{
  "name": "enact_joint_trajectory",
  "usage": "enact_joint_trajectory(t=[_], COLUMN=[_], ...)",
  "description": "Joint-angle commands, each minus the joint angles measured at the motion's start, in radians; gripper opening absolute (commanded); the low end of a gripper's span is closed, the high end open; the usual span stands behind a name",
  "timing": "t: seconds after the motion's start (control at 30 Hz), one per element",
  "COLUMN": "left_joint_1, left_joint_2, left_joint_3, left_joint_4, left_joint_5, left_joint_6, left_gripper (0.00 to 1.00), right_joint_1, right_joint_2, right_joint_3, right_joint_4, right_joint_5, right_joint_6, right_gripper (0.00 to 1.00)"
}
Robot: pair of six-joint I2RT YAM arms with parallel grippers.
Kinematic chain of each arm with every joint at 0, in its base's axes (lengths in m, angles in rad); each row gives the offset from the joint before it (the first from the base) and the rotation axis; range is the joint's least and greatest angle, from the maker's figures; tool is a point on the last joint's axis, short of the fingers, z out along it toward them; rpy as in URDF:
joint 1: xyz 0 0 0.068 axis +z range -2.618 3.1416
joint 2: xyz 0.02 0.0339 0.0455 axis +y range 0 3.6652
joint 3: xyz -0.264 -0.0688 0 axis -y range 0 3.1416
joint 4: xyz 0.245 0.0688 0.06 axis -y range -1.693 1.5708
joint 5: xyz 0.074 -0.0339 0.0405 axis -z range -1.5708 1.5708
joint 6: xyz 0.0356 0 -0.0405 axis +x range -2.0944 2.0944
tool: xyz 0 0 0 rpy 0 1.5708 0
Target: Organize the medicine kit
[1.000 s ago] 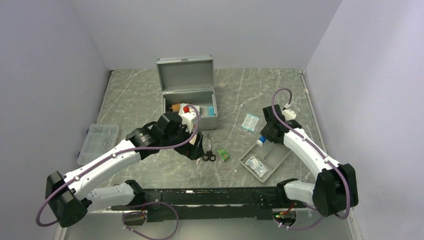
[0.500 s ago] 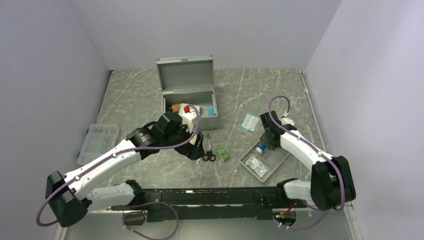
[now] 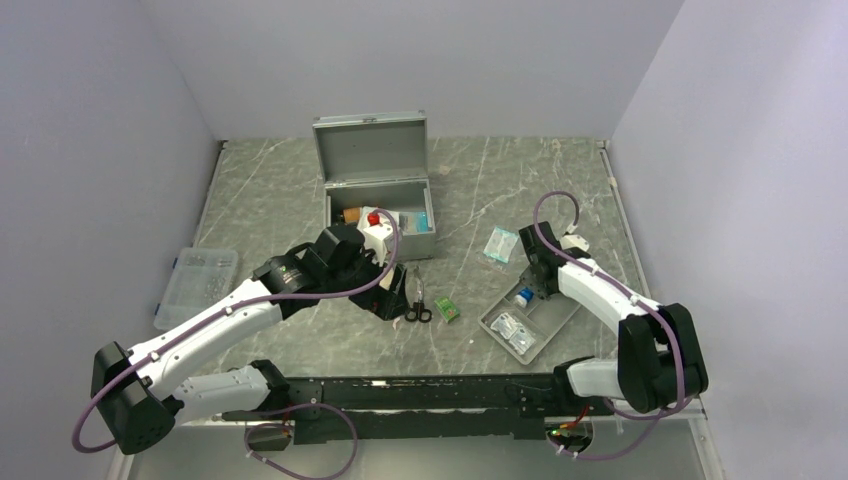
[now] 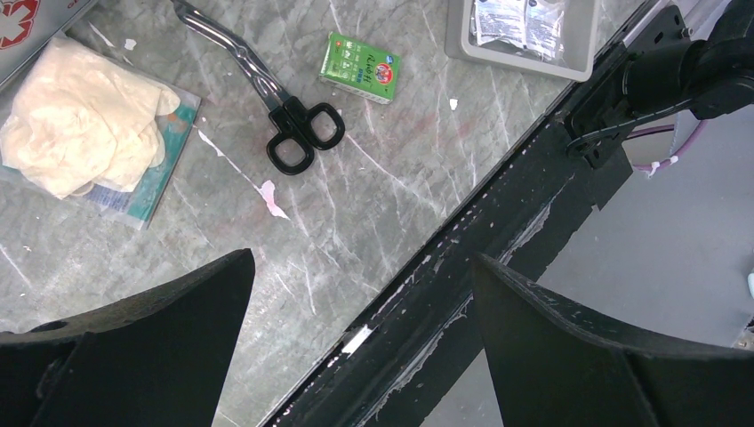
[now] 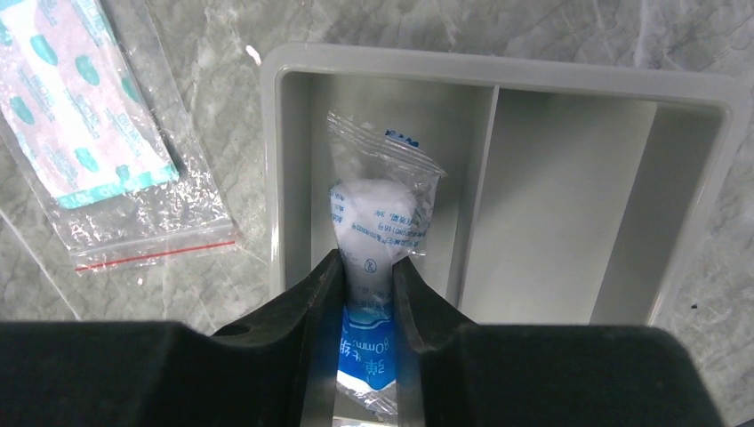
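The medicine kit [image 3: 380, 200] stands open at the back centre, lid up, with items inside. My right gripper [image 5: 367, 258] is opening around a blue-and-white plastic packet [image 5: 378, 209]. The packet's free end lies in the left compartment of the grey divided tray [image 5: 569, 178]. From above, that gripper [image 3: 527, 290] sits at the tray's far corner. My left gripper [image 4: 363, 258] hangs wide open and holds nothing, in front of the kit, above the table. Black-handled scissors [image 4: 276, 107] and a small green box [image 4: 360, 67] lie just beyond it.
A bagged pair of pale gloves [image 4: 80, 116] lies by the kit's front. A clear zip bag of plasters [image 5: 84, 116] rests left of the tray. Foil sachets [image 3: 513, 328] fill the tray's near compartment. A clear plastic box [image 3: 196, 285] sits far left. The black base rail [image 4: 498, 231] runs along the near edge.
My right arm has swung toward the tray and brought the packet down into its left compartment. The left arm has not moved.
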Motion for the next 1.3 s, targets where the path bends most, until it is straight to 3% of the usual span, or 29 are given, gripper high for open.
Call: enact_joint_trajectory(t=[0.0,0.3,0.43,0.57,0.73,1.0,1.27], left_joint_1=[-0.002,-0.002,-0.002,-0.002,-0.001,-0.002,0.000], left_joint_2=[-0.008,-0.011,-0.010,-0.009,-0.010,-0.037,-0.098], left_joint_3=[0.000,0.000,0.000,-0.001,0.000,0.017,0.072], left_joint_4=[0.029,0.026,0.028,0.029,0.027,-0.019,-0.127], left_joint_5=[0.010,0.006,0.006,0.007,-0.001,-0.107,-0.236], left_joint_6=[-0.016,-0.016,-0.016,-0.017,-0.016,-0.020,-0.032], left_gripper=[0.99,0.99,0.99,0.99,0.99,0.99,0.99], right_joint_1=[-0.007,-0.006,-0.005,-0.006,0.006,0.169,0.384], right_joint_2=[0.003,-0.057,-0.112,-0.138,-0.129,-0.083,0.012], right_joint_3=[0.006,0.051,0.123,0.211,0.306,0.375,0.333], right_joint_4=[0.037,-0.026,-0.091,-0.126,-0.088,-0.036,0.050], right_joint_5=[0.053,0.084,0.113,0.114,-0.016,-0.211,-0.387], right_joint_6=[-0.017,-0.048,-0.104,-0.189,-0.335,-0.498,-0.611], right_gripper=[0.28,0.51,0.65,0.69,0.71,0.74,0.78])
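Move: The right fingers are low in the tray, around the wrapped blue-white roll; its middle lies about 1 cm ahead and 1 cm below, already in the tray's compartment. The blister packs lie about 10 cm back and 7 cm to the left, the bagged pad 11 cm ahead and 9 cm left, the green box 22 cm left and 4 cm back. From the left hand the roll is some 33 cm to the right, 9 cm ahead and 16 cm lower. The right fingers let go of the blue-white roll, spreading from a narrow gap to about three-quarters open, at first almost in place. The hand then climbs steeply some 13 cm, edging forward, and swings about 15 cm left past the near side of the bagged pad towards the green box, turning some 50 degrees counter-clockwise. The left hand, open and empty, starts late and shifts only about 3 cm left. ##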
